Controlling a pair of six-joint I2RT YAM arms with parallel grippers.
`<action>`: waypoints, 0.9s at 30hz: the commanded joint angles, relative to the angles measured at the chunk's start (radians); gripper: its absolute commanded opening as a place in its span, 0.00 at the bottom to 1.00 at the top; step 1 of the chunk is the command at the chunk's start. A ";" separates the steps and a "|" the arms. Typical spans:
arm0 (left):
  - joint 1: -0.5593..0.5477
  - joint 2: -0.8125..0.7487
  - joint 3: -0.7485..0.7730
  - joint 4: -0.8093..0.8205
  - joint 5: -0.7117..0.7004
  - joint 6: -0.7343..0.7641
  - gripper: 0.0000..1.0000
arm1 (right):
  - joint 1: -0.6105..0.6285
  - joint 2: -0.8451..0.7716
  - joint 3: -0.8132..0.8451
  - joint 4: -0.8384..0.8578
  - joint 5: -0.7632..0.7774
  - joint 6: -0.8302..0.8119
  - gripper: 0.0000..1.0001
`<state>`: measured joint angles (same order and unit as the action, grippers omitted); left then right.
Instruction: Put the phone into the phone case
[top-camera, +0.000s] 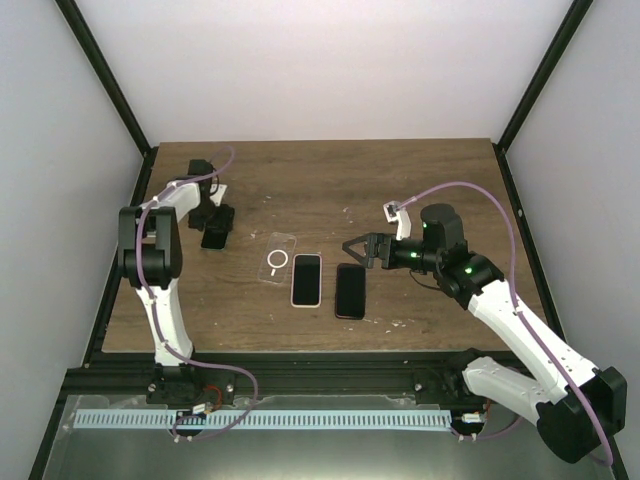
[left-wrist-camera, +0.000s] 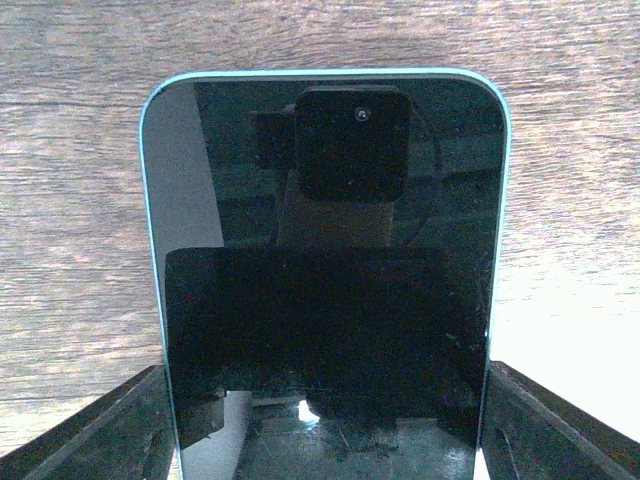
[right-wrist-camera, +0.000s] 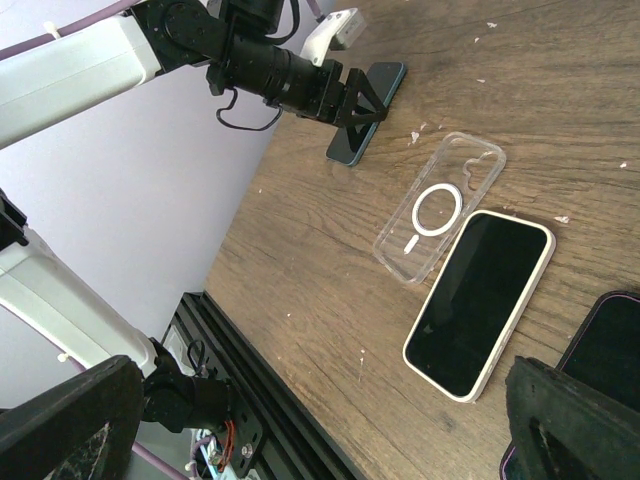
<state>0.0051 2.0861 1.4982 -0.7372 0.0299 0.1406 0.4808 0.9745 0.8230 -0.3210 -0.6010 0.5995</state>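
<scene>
A dark-screened phone with a teal rim (left-wrist-camera: 330, 230) lies at the table's far left (top-camera: 214, 239). My left gripper (left-wrist-camera: 325, 410) straddles it. Both fingers (left-wrist-camera: 110, 430) sit against its long edges with no gap showing. The clear phone case (top-camera: 277, 258) with a white ring lies flat mid-table, and shows in the right wrist view (right-wrist-camera: 440, 205). Beside it lie a cream-rimmed phone (top-camera: 306, 279) and a purple-rimmed phone (top-camera: 350, 290), screens up. My right gripper (top-camera: 353, 248) hovers open and empty beyond the purple-rimmed phone (right-wrist-camera: 610, 345), jaws wide (right-wrist-camera: 320, 420).
A black rail (top-camera: 300, 375) runs along the table's near edge. Black frame posts (top-camera: 105, 70) and pale walls close in the left, right and back sides. The left arm (top-camera: 150, 250) stretches along the left edge.
</scene>
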 joint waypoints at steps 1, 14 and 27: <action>-0.022 0.004 -0.013 -0.013 0.005 -0.031 0.70 | -0.007 -0.009 0.018 0.011 0.005 0.000 1.00; -0.162 -0.200 -0.138 -0.032 0.097 -0.158 0.62 | -0.006 -0.053 -0.011 0.010 0.012 0.011 1.00; -0.325 -0.333 -0.256 0.029 0.168 -0.266 0.59 | -0.007 -0.083 -0.040 0.012 0.005 0.020 1.00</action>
<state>-0.2775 1.7767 1.2678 -0.7464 0.1558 -0.0757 0.4808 0.9077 0.7853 -0.3210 -0.6006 0.6125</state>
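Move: Some 17 cm to the right of the left hand and about 9 cm nearer the bases lies the clear phone case, flat on the table and roughly 1 cm lower than the hand, which already holds the blue-edged phone by its sides. The cream-cased phone is about 25 cm right and 15 cm back, the black-cased phone 36 cm right and 18 cm back. From the waiting right hand the clear case is around 21 cm left, 12 cm ahead and 25 cm below. Keeping its pinch on the phone's side edges, the left hand carries it right and back towards the clear case, about 13 cm right and 8 cm back. It starts nearly level, just at the table, then climbs some 5 cm on the way, while the wrist tilts about 10 degrees so that the fingertips swing to the right, with a slight clockwise turn. ##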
